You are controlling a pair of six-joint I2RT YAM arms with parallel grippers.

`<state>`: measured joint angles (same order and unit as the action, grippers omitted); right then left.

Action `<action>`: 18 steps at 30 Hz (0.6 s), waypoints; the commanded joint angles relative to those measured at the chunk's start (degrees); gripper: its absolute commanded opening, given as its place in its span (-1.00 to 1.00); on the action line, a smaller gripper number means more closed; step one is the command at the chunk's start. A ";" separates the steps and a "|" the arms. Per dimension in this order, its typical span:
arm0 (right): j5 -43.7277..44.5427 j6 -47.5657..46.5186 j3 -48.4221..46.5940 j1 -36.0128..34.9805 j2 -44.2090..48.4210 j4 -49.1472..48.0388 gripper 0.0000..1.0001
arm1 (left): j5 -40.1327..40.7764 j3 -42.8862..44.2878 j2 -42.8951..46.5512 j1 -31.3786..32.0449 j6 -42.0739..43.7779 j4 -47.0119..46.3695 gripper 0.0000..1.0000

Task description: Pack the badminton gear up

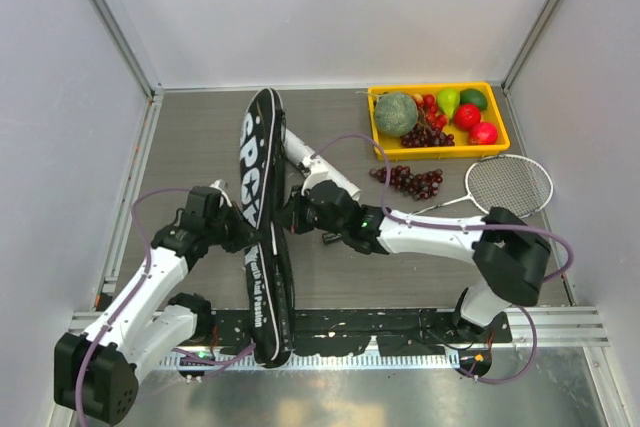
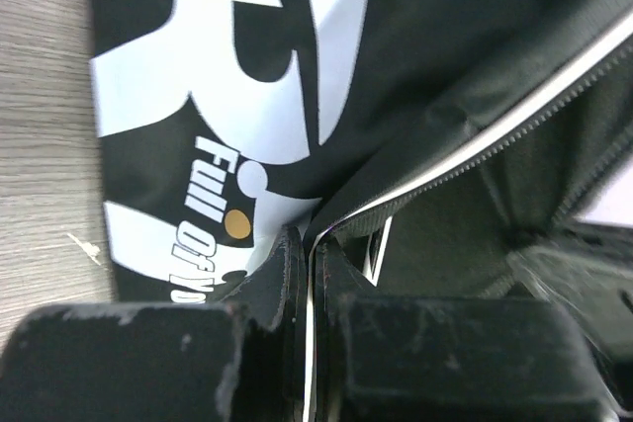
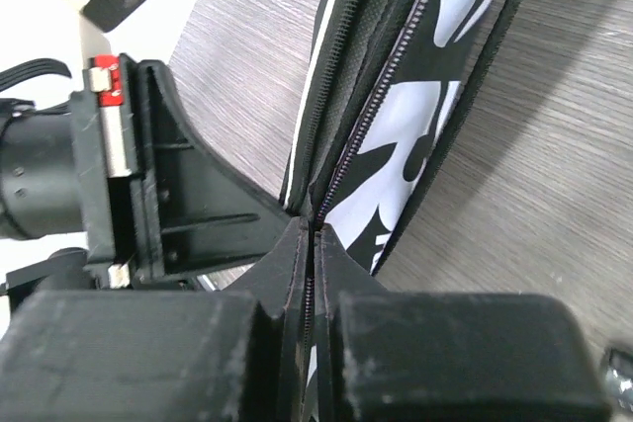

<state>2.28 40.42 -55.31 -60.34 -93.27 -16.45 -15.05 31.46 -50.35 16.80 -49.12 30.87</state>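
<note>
The black racket-shaped bag (image 1: 262, 147) lettered "SPORT" stands on its edge across the middle of the table, its zipper side up. My left gripper (image 1: 240, 230) is shut on the bag's white-piped rim (image 2: 396, 200), jaws (image 2: 309, 244) pressed together on it. From the other side, my right gripper (image 1: 290, 215) is shut on the bag's zipper edge (image 3: 381, 96), which runs down between its jaws (image 3: 315, 229). A long white tube (image 1: 318, 165) lies just to the right of the bag. One silver-headed racket (image 1: 510, 184) rests at the right, its handle hidden under my right arm.
A yellow tray (image 1: 500, 143) of fruit sits at the back right. A dark red grape bunch (image 1: 410, 180) lies in front of it, between the tube and the racket. White walls close in the table on three sides.
</note>
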 commanded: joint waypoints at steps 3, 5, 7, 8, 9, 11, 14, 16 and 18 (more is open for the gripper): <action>7.20 -1.13 -8.66 -4.26 6.97 12.56 -0.89 | -1.83 -0.26 2.44 -2.38 -0.98 -2.40 -1.00; 9.30 -1.93 -10.77 -4.70 5.22 14.94 -0.90 | -0.34 0.44 3.85 -2.38 0.25 -0.21 -1.00; 10.19 -1.14 -11.57 -4.70 4.16 15.39 -0.89 | 2.90 2.36 5.08 -2.38 2.79 3.56 -1.00; 10.89 -1.66 -12.18 -4.70 3.98 15.65 -0.89 | 4.40 3.85 5.43 -2.56 3.85 5.58 -1.00; 11.42 -1.75 -13.50 -4.70 3.28 15.92 -0.90 | 5.37 5.35 5.44 -2.56 4.99 7.52 -1.00; 12.21 -2.54 -15.78 -4.70 3.01 18.38 -0.89 | 6.26 9.91 5.87 -2.65 6.66 10.77 -1.00; 12.74 -2.98 -17.72 -4.62 2.66 18.82 -0.89 | 7.05 14.84 6.31 -2.73 8.77 13.94 -1.00; 12.04 -2.46 -17.64 -4.70 2.22 18.04 -0.90 | 8.97 17.57 5.70 -3.00 10.71 16.92 -1.00; 11.43 -1.84 -17.29 -4.79 1.87 16.98 -0.90 | 11.09 19.68 4.39 -3.35 12.73 19.56 -1.00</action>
<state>14.70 37.89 -69.89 -64.18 -91.66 3.90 -10.50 46.04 -45.10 14.63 -41.54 46.44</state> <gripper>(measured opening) 0.072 0.028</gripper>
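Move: The racket bag stands on edge, already pinched by its opening's rims. Its middle lies about 2 cm ahead of the left hand, 3 cm right and 3 cm below; from the right hand it is about 4 cm back, 6 cm left and 8 cm below. Also from the right hand, the white tube's middle is about 19 cm ahead and 8 cm right, and the racket handle 4 cm back and 23 cm right, both low on the table. The bag's opening is lifted and drawn apart, with both closed grippers keeping their pinch on its two edges. The left hand rises about 7 cm, mostly late on, and ends some 3 cm farther left, away from the right hand, its fingers tilting up slightly. The right hand climbs about 5 cm and turns a little clockwise. ##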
